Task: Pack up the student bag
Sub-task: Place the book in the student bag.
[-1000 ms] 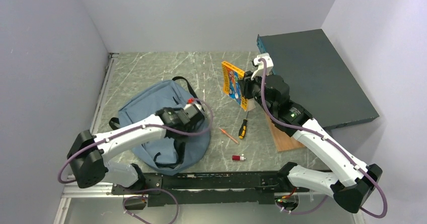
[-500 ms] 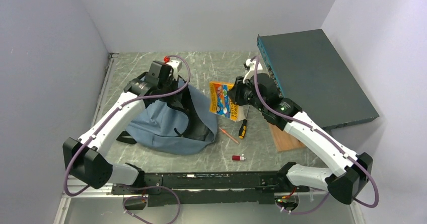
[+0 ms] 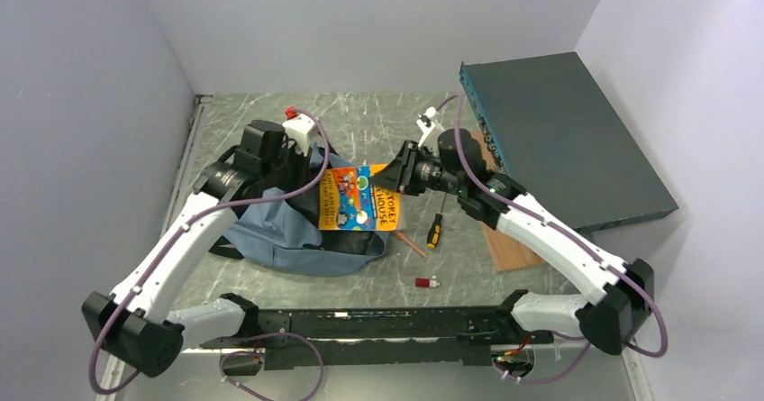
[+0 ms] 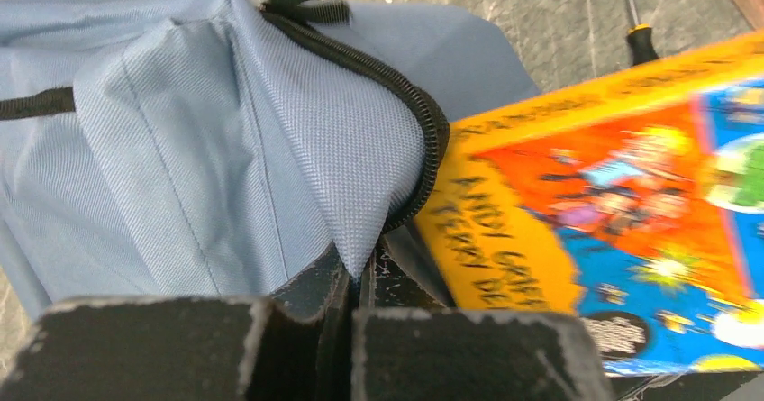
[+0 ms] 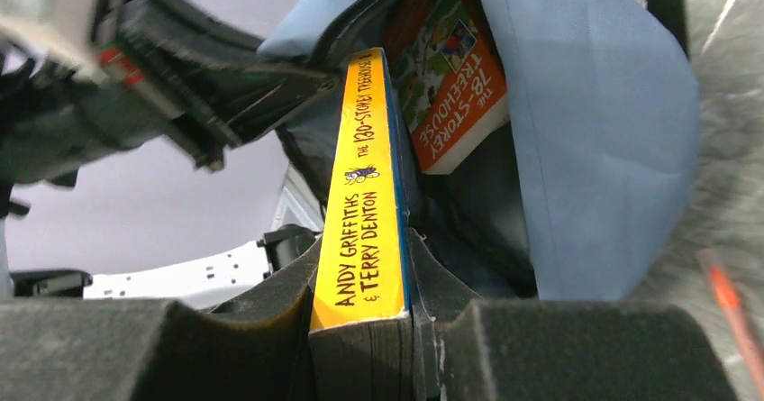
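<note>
The dusty-blue student bag (image 3: 270, 230) lies at centre left with its mouth held open. My left gripper (image 3: 311, 183) is shut on the zippered edge of the bag (image 4: 297, 140) and lifts it. My right gripper (image 3: 394, 177) is shut on a yellow-spined book (image 3: 354, 200), whose far end is at the bag's mouth. In the right wrist view the book (image 5: 365, 221) points into the opening, beside an orange book (image 5: 450, 86) that lies inside the bag (image 5: 586, 122). The left wrist view shows the book's cover (image 4: 622, 185) next to the zipper.
A dark teal flat box (image 3: 563, 135) lies at the back right. A wooden board (image 3: 509, 248) lies under the right arm. A screwdriver (image 3: 434, 230), an orange pencil (image 3: 413, 243) and a small red item (image 3: 426, 282) lie on the table right of the bag.
My right gripper has carried the book left from beside the box to the bag's mouth. My left gripper has moved to the bag's far edge and pulled its opening up.
</note>
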Robot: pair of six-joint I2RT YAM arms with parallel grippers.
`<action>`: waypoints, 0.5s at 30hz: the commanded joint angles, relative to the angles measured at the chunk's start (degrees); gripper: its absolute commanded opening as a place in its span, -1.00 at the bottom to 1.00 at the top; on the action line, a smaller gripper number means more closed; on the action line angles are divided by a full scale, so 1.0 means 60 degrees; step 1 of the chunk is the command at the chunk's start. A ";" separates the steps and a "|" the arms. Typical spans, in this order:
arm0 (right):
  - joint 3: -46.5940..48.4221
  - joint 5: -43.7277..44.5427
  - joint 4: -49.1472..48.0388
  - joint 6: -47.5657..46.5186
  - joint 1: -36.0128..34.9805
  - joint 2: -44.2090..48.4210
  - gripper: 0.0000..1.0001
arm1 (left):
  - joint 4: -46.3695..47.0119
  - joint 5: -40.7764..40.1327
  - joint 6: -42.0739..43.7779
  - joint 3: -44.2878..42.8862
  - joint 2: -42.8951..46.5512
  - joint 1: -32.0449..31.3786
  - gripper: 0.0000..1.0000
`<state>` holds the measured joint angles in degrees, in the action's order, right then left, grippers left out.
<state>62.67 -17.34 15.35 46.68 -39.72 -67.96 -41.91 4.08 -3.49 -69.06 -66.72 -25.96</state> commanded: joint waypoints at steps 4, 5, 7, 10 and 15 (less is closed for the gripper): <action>0.0417 0.0147 -0.2285 0.1287 -0.0320 -0.1461 -1.00 | 0.2017 0.1331 0.0980 0.0397 0.1713 -0.0003 -1.00; 0.0701 0.0358 -0.1748 0.0891 -0.0309 -0.1563 -1.00 | 0.2106 0.1313 0.1055 0.0434 0.1847 -0.0009 -1.00; 0.0855 0.0863 -0.1103 0.0264 -0.0322 -0.1558 -1.00 | 0.2225 0.1120 0.1004 0.0449 0.2031 0.0004 -1.00; 0.0593 0.1127 -0.1096 -0.0197 -0.0323 -0.1483 -1.00 | 0.2153 0.1118 0.1107 0.0235 0.1990 0.0040 -1.00; 0.1089 0.1659 -0.0569 -0.0879 -0.0352 -0.1569 -1.00 | 0.1518 0.0824 0.1041 -0.0387 0.1540 0.0091 -1.00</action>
<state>64.79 -11.09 15.42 44.40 -41.78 -79.29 -40.25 7.70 1.63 -65.04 -57.71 -25.63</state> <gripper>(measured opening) 0.267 0.034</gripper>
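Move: The right hand holds the book; the bag's open mouth lies about 12 cm left, 6 cm back and 12 cm below it. The pencil is roughly 6 cm right of that hand and 13 cm back, the screwdriver 12 cm right and 10 cm back, both on the table some 22 cm lower. From the left hand, already pinching the bag's rim, the mouth lies about 5 cm right, 8 cm back and 8 cm down. Right hand lowers the held book about 6 cm, slightly forward, into the bag mouth; left draws the rim back-up. ##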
